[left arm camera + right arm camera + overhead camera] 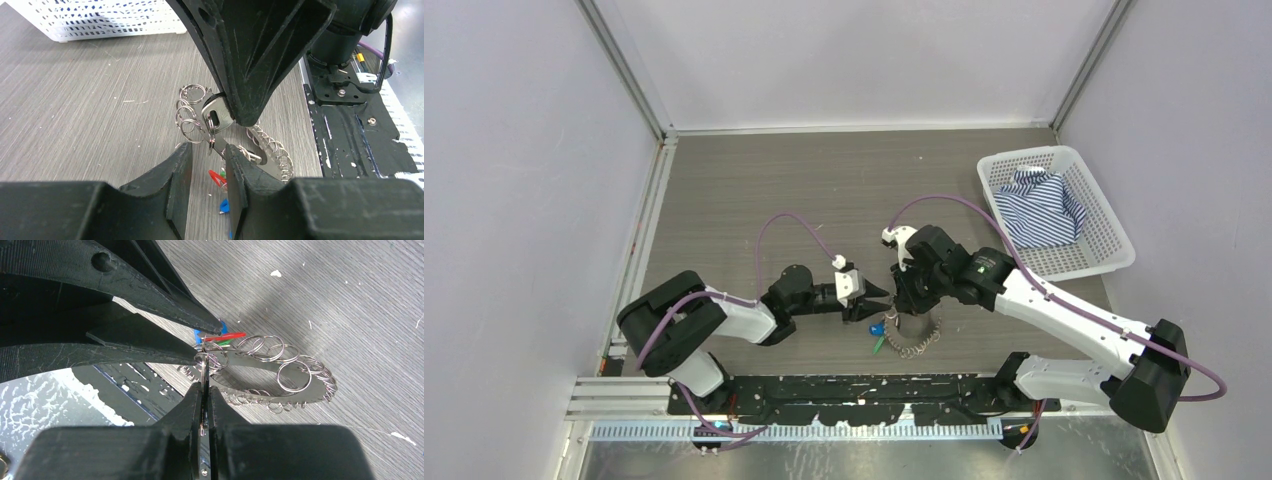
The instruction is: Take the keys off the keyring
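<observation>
The keyring [914, 342] is a flat silvery disc [260, 371] rimmed with many small wire rings, hanging above the table near the front edge. My right gripper [204, 387] is shut on a silver key [218, 117], held edge-on above the disc. A small split ring [210, 131] hangs through the key's hole. My left gripper [206, 150] is open just in front of that key, and its fingertips [216, 329] straddle the split ring at the key's head. Red [216, 177], blue [224, 205] and green [879, 345] keys hang beside the disc.
A white mesh basket [1114, 252] holding a blue striped cloth [1039, 205] stands at the back right. The black mounting rail [350, 140] runs along the near table edge, right beside the keyring.
</observation>
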`<state>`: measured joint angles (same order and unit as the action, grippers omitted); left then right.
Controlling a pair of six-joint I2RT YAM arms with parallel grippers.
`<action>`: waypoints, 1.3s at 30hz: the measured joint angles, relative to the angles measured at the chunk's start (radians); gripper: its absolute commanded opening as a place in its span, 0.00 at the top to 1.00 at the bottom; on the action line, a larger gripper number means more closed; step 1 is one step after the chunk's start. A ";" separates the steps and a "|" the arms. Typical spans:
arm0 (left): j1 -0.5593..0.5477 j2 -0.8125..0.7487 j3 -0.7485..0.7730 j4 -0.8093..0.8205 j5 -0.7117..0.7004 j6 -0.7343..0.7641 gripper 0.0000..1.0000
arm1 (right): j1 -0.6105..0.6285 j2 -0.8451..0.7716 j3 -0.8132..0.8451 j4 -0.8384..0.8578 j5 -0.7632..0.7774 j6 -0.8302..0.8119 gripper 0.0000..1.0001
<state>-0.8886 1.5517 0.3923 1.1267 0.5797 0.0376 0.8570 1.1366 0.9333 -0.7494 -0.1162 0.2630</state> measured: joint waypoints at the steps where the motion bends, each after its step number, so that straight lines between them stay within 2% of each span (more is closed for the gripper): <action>1: 0.000 0.000 0.000 0.006 0.000 -0.003 0.70 | 0.000 0.000 0.001 0.000 0.000 0.000 0.99; 14: 0.000 0.025 0.011 0.034 0.009 -0.025 0.76 | 0.006 0.000 0.008 -0.002 0.001 0.000 0.99; 23: 0.001 0.042 0.017 0.043 0.016 -0.034 0.99 | 0.008 0.000 0.008 -0.002 0.002 0.000 0.99; 29: 0.001 0.051 0.016 0.064 0.008 -0.034 1.00 | 0.008 0.000 0.008 -0.008 0.009 0.001 0.99; 39: 0.001 0.053 -0.005 0.138 -0.015 -0.059 1.00 | 0.013 0.000 0.024 -0.057 0.107 0.009 0.99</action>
<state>-0.8879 1.6043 0.3870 1.2648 0.5648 -0.0216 0.8696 1.1362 0.9569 -0.8066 -0.0093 0.2718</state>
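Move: The small wire ring through the slotted silver key sits almost between the left fingertips, about 1 cm to the right of the left hand point, at its height. The big flat keyring hangs some 4 cm back, 5 cm right and 4 cm below the left hand; the coloured keys are roughly 3 cm back, 1 cm left and 6 cm lower. From the right hand, which already holds the silver key, the wire ring is about 2 cm ahead, 1 cm left and 1 cm lower. Ease the left gripper barely half a centimetre to the right, onto the small wire ring, and close its part-open fingers fully to pinch the ring. Then raise the left hand about 1 cm while the right hand, still gripping the silver key, holds steady at first, then draws it some 1.5 cm right and slightly forward, tilting about 5 degrees. ##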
